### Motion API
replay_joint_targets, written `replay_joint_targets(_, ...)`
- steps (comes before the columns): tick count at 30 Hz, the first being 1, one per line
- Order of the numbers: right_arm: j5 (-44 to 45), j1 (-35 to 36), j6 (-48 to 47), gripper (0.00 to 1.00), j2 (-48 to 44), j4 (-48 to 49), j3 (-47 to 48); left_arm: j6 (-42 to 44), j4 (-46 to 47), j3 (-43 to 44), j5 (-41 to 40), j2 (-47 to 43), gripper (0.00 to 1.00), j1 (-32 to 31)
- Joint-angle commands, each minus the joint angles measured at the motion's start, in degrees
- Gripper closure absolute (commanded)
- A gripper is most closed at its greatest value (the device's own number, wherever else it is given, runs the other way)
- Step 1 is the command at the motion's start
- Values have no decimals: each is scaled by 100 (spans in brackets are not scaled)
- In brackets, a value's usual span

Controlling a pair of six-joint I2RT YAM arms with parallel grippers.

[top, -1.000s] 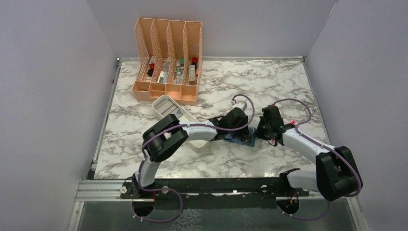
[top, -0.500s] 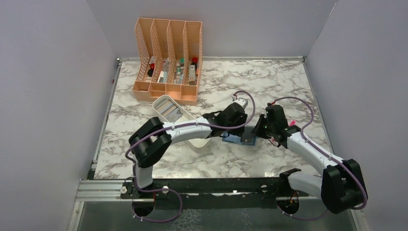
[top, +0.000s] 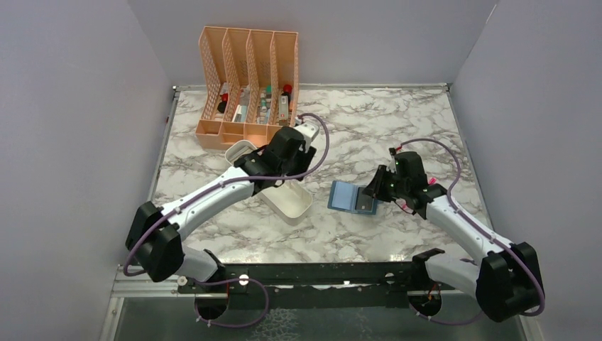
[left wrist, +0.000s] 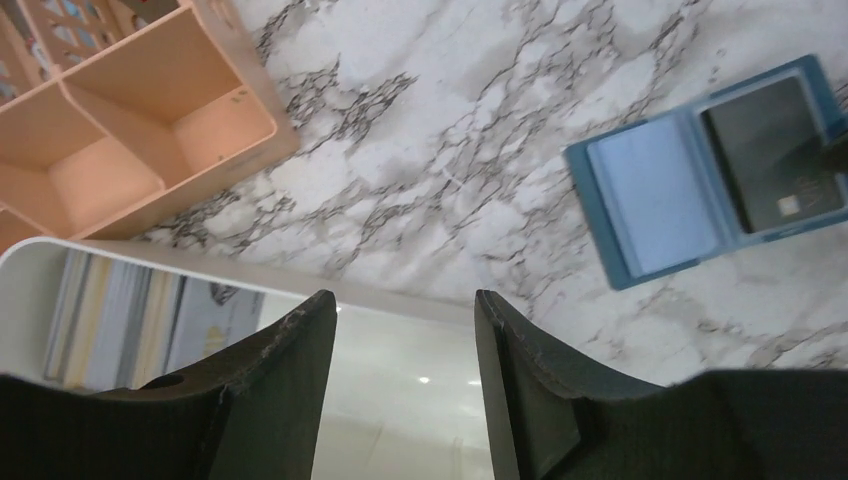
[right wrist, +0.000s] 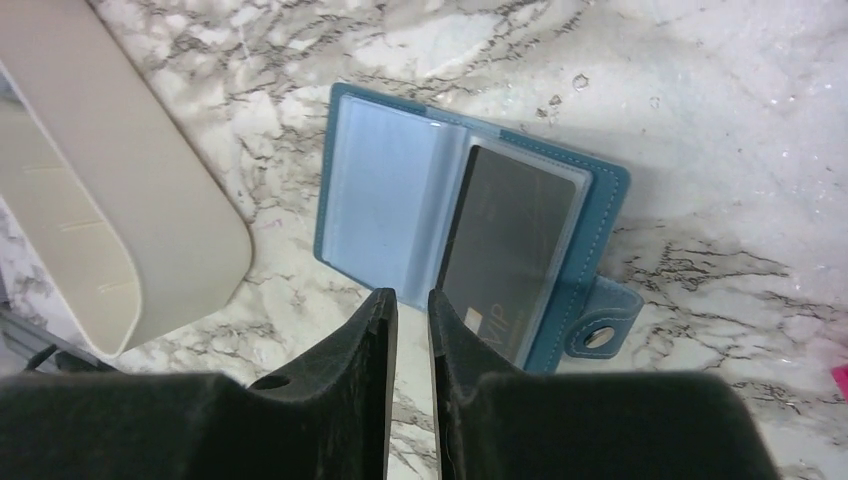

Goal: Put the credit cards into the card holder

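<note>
The teal card holder [top: 348, 196] lies open on the marble, with its snap tab toward the right arm. A dark credit card [right wrist: 505, 250] sits in its right-hand pocket; the left pocket [left wrist: 655, 195] shows pale blue. My right gripper [right wrist: 410, 295] hovers some way above the holder's right half, its jaws a narrow gap apart with nothing between them. My left gripper [left wrist: 405, 300] is open above the white tray [left wrist: 300, 285]. Several pale credit cards [left wrist: 120, 320] lie at the tray's far end. In the top view the left arm [top: 284, 153] covers the middle of the tray.
The peach mesh organizer [top: 248, 85] with small bottles stands at the back left, just beyond the white tray [top: 294, 202]. Its base [left wrist: 130, 110] fills the upper left of the left wrist view. Grey walls enclose the table on three sides.
My left arm has swung away from the card holder, back and left over the tray, and its jaws have widened. The right gripper has opened slightly. The holder now lies uncovered.
</note>
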Motion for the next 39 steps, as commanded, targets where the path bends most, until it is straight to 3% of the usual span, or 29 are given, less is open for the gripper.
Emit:
replay_joint_targets(1, -322, -7, -123, 76, -289, 20, 257, 1321, -338, -330, -516, -482, 41, 297)
replay_joint_targets(5, -390, -7, -218, 75, -313, -34, 400, 1579, -482, -408, -638, -292, 32, 895)
replay_joint_targets(9, -370, -7, -302, 75, -268, -192, 552, 1793, -512, -415, -891, 85, 31, 1298)
replay_joint_targets(17, -348, -7, -366, 75, -411, -286, 657, 2356, -509, -269, -418, 384, 27, 1938)
replay_joint_targets(31, -301, -7, -321, 75, -517, -348, 675, 2529, -564, -353, -431, 1088, 24, 1999)
replay_joint_targets(39, -273, -7, -289, 75, -580, -375, 695, 2564, -573, -256, -977, 1493, 27, 2003)
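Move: The front card of the stack in the white tray lies about 6 cm ahead of my left hand, 16 cm to its left and 14 cm below. The tray's middle is around 1 cm ahead and 13 cm left; the organizer's near compartments are some 18 cm ahead and 21 cm left, and the card holder is 4 cm back and 17 cm right, all roughly 15 cm lower. From my right hand that card is about 10 cm ahead, 37 cm left, 5 cm below. I swing my empty left hand about 17 cm left and some 5 cm forward towards the front card, then sink straight down into the stack end of the tray, 11 cm lower in all. I roll the wrist some 30 degrees, left side up, and open the fingers wider around the front card. My right hand rises about 5 cm clear of the card holder. ##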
